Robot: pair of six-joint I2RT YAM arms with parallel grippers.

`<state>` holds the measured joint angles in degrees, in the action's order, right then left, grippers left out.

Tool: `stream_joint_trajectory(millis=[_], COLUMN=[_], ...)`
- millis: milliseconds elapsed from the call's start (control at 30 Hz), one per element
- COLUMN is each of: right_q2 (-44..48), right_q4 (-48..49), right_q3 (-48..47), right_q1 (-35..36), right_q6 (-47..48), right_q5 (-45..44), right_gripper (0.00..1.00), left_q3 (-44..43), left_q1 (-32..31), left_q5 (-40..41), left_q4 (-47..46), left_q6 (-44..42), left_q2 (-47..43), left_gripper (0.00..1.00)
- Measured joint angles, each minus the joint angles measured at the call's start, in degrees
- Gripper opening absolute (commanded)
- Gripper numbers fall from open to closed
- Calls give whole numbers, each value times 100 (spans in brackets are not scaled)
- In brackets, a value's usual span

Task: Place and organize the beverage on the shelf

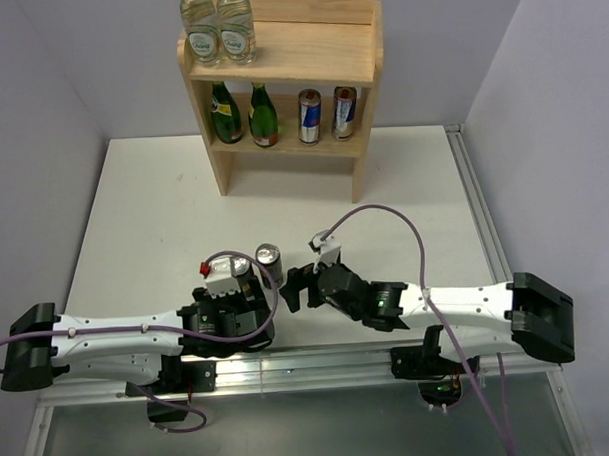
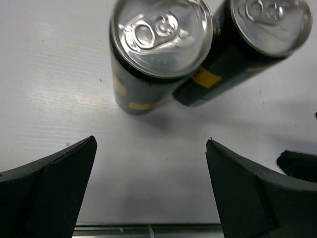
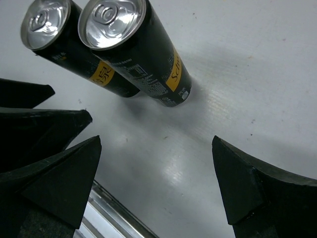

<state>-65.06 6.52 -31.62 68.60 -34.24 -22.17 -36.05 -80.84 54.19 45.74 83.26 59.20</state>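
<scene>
Two black beverage cans with yellow labels and silver tops stand side by side on the white table near the front, one [image 1: 268,255] beside the other [image 1: 242,264]. In the left wrist view the nearer can [image 2: 161,37] and its neighbour [image 2: 271,22] stand just beyond my left gripper [image 2: 151,141], which is open with only bare table between its fingers. In the right wrist view both cans [image 3: 113,22] [image 3: 47,22] show ahead of my open, empty right gripper [image 3: 156,140]. The wooden shelf [image 1: 308,48] stands at the far edge.
The shelf's top board holds two clear water bottles [image 1: 217,26] at its left. The lower tier carries two green bottles [image 1: 242,112] and two blue-and-silver cans [image 1: 326,114]. A metal rail [image 1: 319,363] runs along the table's near edge. Both grippers [image 1: 232,296] [image 1: 299,286] sit close together.
</scene>
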Motion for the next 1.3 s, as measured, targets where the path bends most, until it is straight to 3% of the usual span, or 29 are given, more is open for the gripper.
stream_joint_trajectory(millis=[133,333,533,800,867,900,933,967,1000,1033,1100,1167,1300], right_q2=[-660,-1749,-2256,-2813,-2953,-3021,-3073,-3119,-3150,-3191,-3230,-3241,-3176], right_q4=[398,855,1244,1784,1950,2028,2107,2192,2240,2304,2354,2374,2153], right_q3=[-76,-503,-791,-1047,-1067,-1080,-1084,-1099,-1123,-1134,-1150,-1152,-1217], right_q1=[-4,-103,-332,-673,-737,-758,-776,-789,-815,-833,-855,-861,-861], right_q6=[33,186,313,420,450,470,496,535,520,511,518,538,597], right_q5=[37,94,129,219,247,262,308,240,225,236,232,221,184], right_gripper=[100,100,100,100,84,64,51,39,22,15,8,4,0], left_q3=[155,542,782,787,787,785,782,780,765,752,717,710,697], left_q1=[107,1058,2050,2551,2568,2568,2568,2568,2568,2568,2570,2588,2623], left_q5=[382,293,-109,-361,-376,-376,-376,-372,-354,-348,-275,-238,-212], left_q4=[-195,-1423,-2765,-3550,-3609,-3630,-3652,-3652,-3657,-3654,-3644,-3650,-3641], left_q6=[92,-1121,-2415,-3158,-3198,-3204,-3204,-3189,-3193,-3198,-3204,-3213,-3261], left_q2=[101,-85,-297,129,210,236,267,297,330,354,387,400,409], left_gripper=[99,99,99,99,94,90,79,74,70,63,49,18,4])
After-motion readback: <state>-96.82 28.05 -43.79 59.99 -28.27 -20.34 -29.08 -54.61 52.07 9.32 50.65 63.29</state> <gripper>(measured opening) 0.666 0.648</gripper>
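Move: Each hand has its own black can. The left can stands about 8 cm ahead of the left hand, 1 cm to its left, its middle some 2 cm lower; the right can, close beside it, is about 10 cm ahead of that hand and 5 cm to its right. From the right hand, the right can lies roughly 7 cm ahead, 7 cm left and 6 cm down, and the left can 5 cm ahead and 13 cm left. Both grippers end up pinching a black can between their pads just below the lid. The left reaches forward some 10 cm and slightly left, nearly level, its fingers tipping up a little before they close on the left can. The right sinks about 4 cm while going left, then mostly forward, to close on the right can. ##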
